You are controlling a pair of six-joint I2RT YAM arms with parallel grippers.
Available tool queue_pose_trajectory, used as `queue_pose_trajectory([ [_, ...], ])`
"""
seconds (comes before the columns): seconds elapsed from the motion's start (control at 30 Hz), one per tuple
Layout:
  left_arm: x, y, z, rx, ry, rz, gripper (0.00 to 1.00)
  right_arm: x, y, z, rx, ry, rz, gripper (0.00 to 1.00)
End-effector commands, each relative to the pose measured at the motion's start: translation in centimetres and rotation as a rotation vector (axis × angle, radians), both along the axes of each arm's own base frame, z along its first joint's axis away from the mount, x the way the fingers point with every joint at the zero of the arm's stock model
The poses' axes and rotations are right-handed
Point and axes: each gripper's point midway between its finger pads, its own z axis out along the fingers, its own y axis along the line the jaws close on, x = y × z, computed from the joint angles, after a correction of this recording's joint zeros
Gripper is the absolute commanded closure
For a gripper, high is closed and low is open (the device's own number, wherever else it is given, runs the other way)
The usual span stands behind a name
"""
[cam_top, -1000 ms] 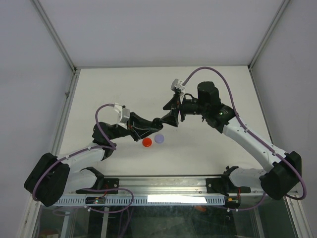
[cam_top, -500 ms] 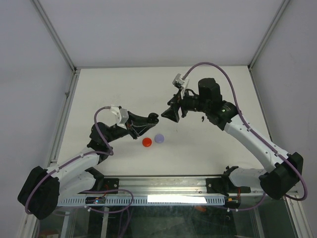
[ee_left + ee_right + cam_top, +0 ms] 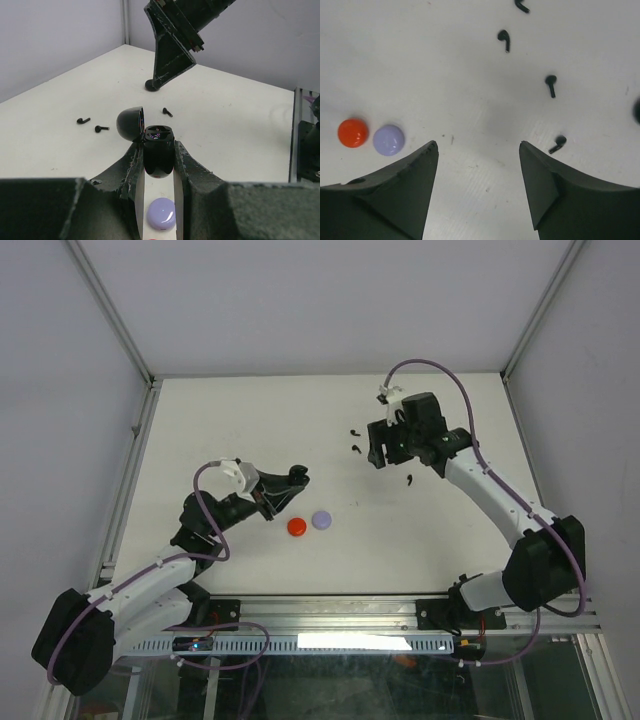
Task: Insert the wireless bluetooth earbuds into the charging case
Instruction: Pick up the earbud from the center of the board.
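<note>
The black charging case (image 3: 158,152) stands upright with its lid (image 3: 130,124) flipped open, and my left gripper (image 3: 292,481) is shut on its body above the table. Black wireless bluetooth earbuds lie loose on the white table: one (image 3: 504,39), another (image 3: 550,84) and a third (image 3: 557,144) show in the right wrist view, and they also show as earbuds (image 3: 354,441) from above. My right gripper (image 3: 477,145) hangs open and empty over bare table just right of two of them, and appears as the right gripper (image 3: 378,454) in the top view.
A red disc (image 3: 297,527) and a lilac disc (image 3: 321,520) lie side by side on the table (image 3: 250,430), just below my left gripper. One more earbud (image 3: 410,479) lies right of my right gripper. Metal frame rails border the table.
The two grippers, which met at mid-table, have parted. My right gripper moved a little to the right over the earbuds. My left gripper drew left, still holding the case.
</note>
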Motion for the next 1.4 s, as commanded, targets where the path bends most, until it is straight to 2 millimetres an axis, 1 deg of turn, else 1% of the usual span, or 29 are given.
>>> queue_pose_trajectory([
  [0.0,1.1,0.7,1.8,0.02,-0.083,0.037,1.0,1.8,-4.0,-2.4,-0.099,0.051,-0.197,0.33],
  [0.13,1.7,1.3,1.6,0.056,-0.094,0.064,1.0,2.9,-7.5,-5.5,-0.16,0.112,-0.321,0.37],
  [0.2,1.6,1.4,1.5,0.059,-0.095,0.059,1.0,3.2,-8.6,-6.8,-0.189,0.135,-0.356,0.4],
  [0.37,1.0,1.1,1.3,0.079,-0.103,0.023,1.0,3.9,-9.8,-9.1,-0.229,0.179,-0.391,0.45],
  [0.47,0.9,1.2,1.3,0.085,-0.11,0.021,1.0,4.1,-10.3,-10.6,-0.263,0.209,-0.411,0.52],
  [0.53,0.8,1.2,1.3,0.089,-0.112,0.018,1.0,4.1,-10.6,-11.4,-0.28,0.228,-0.421,0.55],
  [0.7,0.8,1.1,1.2,0.099,-0.115,0.007,1.0,4.3,-11.0,-12.6,-0.304,0.246,-0.451,0.59],
  [0.93,0.6,0.7,0.9,0.109,-0.103,-0.023,1.0,5.0,-10.7,-13.7,-0.298,0.262,-0.454,0.62],
  [1.2,0.6,0.7,0.7,0.128,-0.106,-0.025,1.0,5.1,-10.5,-15.3,-0.302,0.294,-0.454,0.65],
  [1.3,0.6,0.6,0.6,0.132,-0.105,-0.029,1.0,5.0,-10.5,-15.6,-0.307,0.307,-0.458,0.72],
  [1.37,0.6,0.6,0.6,0.132,-0.104,-0.031,1.0,4.8,-10.6,-15.6,-0.311,0.312,-0.461,0.74],
])
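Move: The black earbud aimed at lies about 11 cm to the right of the open right hand, 3 cm ahead and some 17 cm below. A second black earbud lies about 6 cm farther out than it and 5 cm to its left; the black case half on the table lies about 9 cm farther out than it and 7 cm to its right. From the left hand, still holding the other black case piece, the aimed-at earbud is roughly 30 cm right, 11 cm ahead and 20 cm down. The right hand sinks about 16 cm and 11 right to the earbud, tipping steeper, fingers narrowing around it. ##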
